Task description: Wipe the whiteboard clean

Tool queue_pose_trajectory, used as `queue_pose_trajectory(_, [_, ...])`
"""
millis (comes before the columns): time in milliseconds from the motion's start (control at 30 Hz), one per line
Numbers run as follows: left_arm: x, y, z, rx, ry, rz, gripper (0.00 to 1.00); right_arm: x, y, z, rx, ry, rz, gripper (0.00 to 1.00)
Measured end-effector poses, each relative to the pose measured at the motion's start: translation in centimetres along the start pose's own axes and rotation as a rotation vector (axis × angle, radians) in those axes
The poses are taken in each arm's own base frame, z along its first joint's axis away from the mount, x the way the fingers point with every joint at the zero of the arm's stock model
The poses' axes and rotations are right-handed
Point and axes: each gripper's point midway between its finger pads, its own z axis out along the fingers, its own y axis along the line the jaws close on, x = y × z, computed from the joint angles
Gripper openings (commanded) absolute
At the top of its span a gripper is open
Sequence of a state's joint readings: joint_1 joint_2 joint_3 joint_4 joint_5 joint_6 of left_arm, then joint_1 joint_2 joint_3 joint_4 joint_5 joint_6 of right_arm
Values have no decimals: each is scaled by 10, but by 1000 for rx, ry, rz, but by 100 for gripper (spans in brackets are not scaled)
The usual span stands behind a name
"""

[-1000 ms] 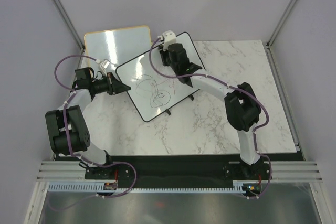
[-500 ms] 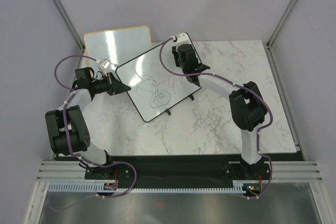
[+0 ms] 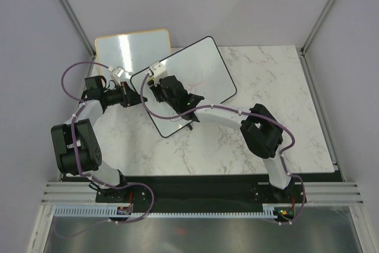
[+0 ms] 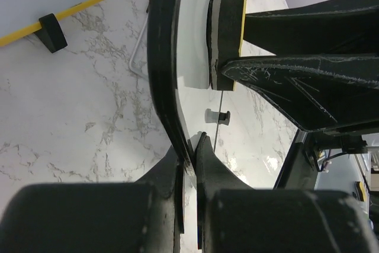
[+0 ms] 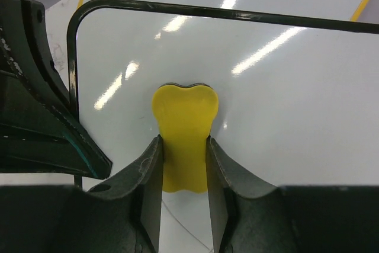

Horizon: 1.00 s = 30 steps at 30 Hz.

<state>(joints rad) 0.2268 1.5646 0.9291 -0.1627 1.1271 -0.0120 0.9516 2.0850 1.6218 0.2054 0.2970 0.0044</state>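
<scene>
The whiteboard (image 3: 204, 66), white with a thin black frame, stands tilted on the marble table. My left gripper (image 3: 137, 98) is shut on its left edge; in the left wrist view the fingertips (image 4: 190, 146) pinch the black frame (image 4: 166, 81). My right gripper (image 3: 157, 84) is shut on a yellow eraser (image 5: 185, 125) pressed flat on the whiteboard (image 5: 278, 93) near its left corner. The eraser (image 4: 228, 28) also shows edge-on against the board in the left wrist view. The board's visible face looks mostly white, with a thin faint line (image 5: 183, 223) below the eraser.
A smaller orange-framed board (image 3: 131, 48) lies behind the left gripper at the back left, and its black foot (image 4: 52, 31) shows in the left wrist view. The right arm (image 3: 260, 131) reaches across the table's middle. Grey walls close in the sides.
My right gripper has swept the eraser from the board's far right corner across to its near-left part. The dark and red scribbles in the middle are not all gone. The left gripper has not moved.
</scene>
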Motion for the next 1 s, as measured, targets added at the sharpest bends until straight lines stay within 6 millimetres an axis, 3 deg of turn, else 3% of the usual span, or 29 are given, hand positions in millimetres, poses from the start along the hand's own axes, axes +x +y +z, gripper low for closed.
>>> queue_pose_trajectory(100, [-1,0,0,1,0,6,2,0,-8,-1,2,-1,29,0])
queue_pose_trajectory(200, [-1,-1,1,5,1,12,2,5,-38,-6,56,16,54,0])
queue_pose_trajectory(267, [-1,-1,1,5,1,13,2,11,-82,-9,129,33,80,0])
queue_pose_trajectory(467, [-1,-3,1,13,4,9,2,37,-247,-30,452,75,156,0])
queue_pose_trajectory(533, [-1,-4,1,15,5,11,2,50,-277,-38,518,105,164,0])
queue_pose_trajectory(567, [-1,-4,1,16,6,12,2,52,-281,-40,529,113,165,0])
queue_pose_trajectory(700, [0,-4,1,15,9,5,2,52,-265,-37,521,120,140,0])
queue_pose_trajectory(767, [0,-4,1,15,9,3,2,48,-241,-33,490,115,114,0])
queue_pose_trajectory(833, [0,-4,1,13,10,1,2,41,-205,-27,438,95,90,0])
queue_pose_trajectory(1000, [0,-3,1,5,10,3,2,21,-82,-17,208,23,57,0])
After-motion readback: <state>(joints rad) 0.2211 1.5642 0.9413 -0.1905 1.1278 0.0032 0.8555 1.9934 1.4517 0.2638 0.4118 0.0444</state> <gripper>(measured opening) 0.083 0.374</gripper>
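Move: The right hand holds the yellow eraser on the leaning whiteboard, near its upper left. The leftover red marks lie about 15 cm to its right, 1 cm farther out and 6 cm lower; the black loop is some 11 cm right, 6 cm back and 10 cm below. The board's left edge, in the left fingers, is 2 cm left, 4 cm back and 4 cm lower. From the left hand the red marks are about 16 cm right, 6 cm ahead and 3 cm down. Keeping its grip on the eraser and its pad to the board's face, the right hand sweeps briskly along the board to the right and forward, some 29 cm, sinking about 2 cm as the wrist swings roughly 30 degrees clockwise. It then turns back left and towards the base over the same stretch for about 20 cm, wrist unwinding and rising slightly, while the left hand stays still and keeps hold of the board's left edge. ##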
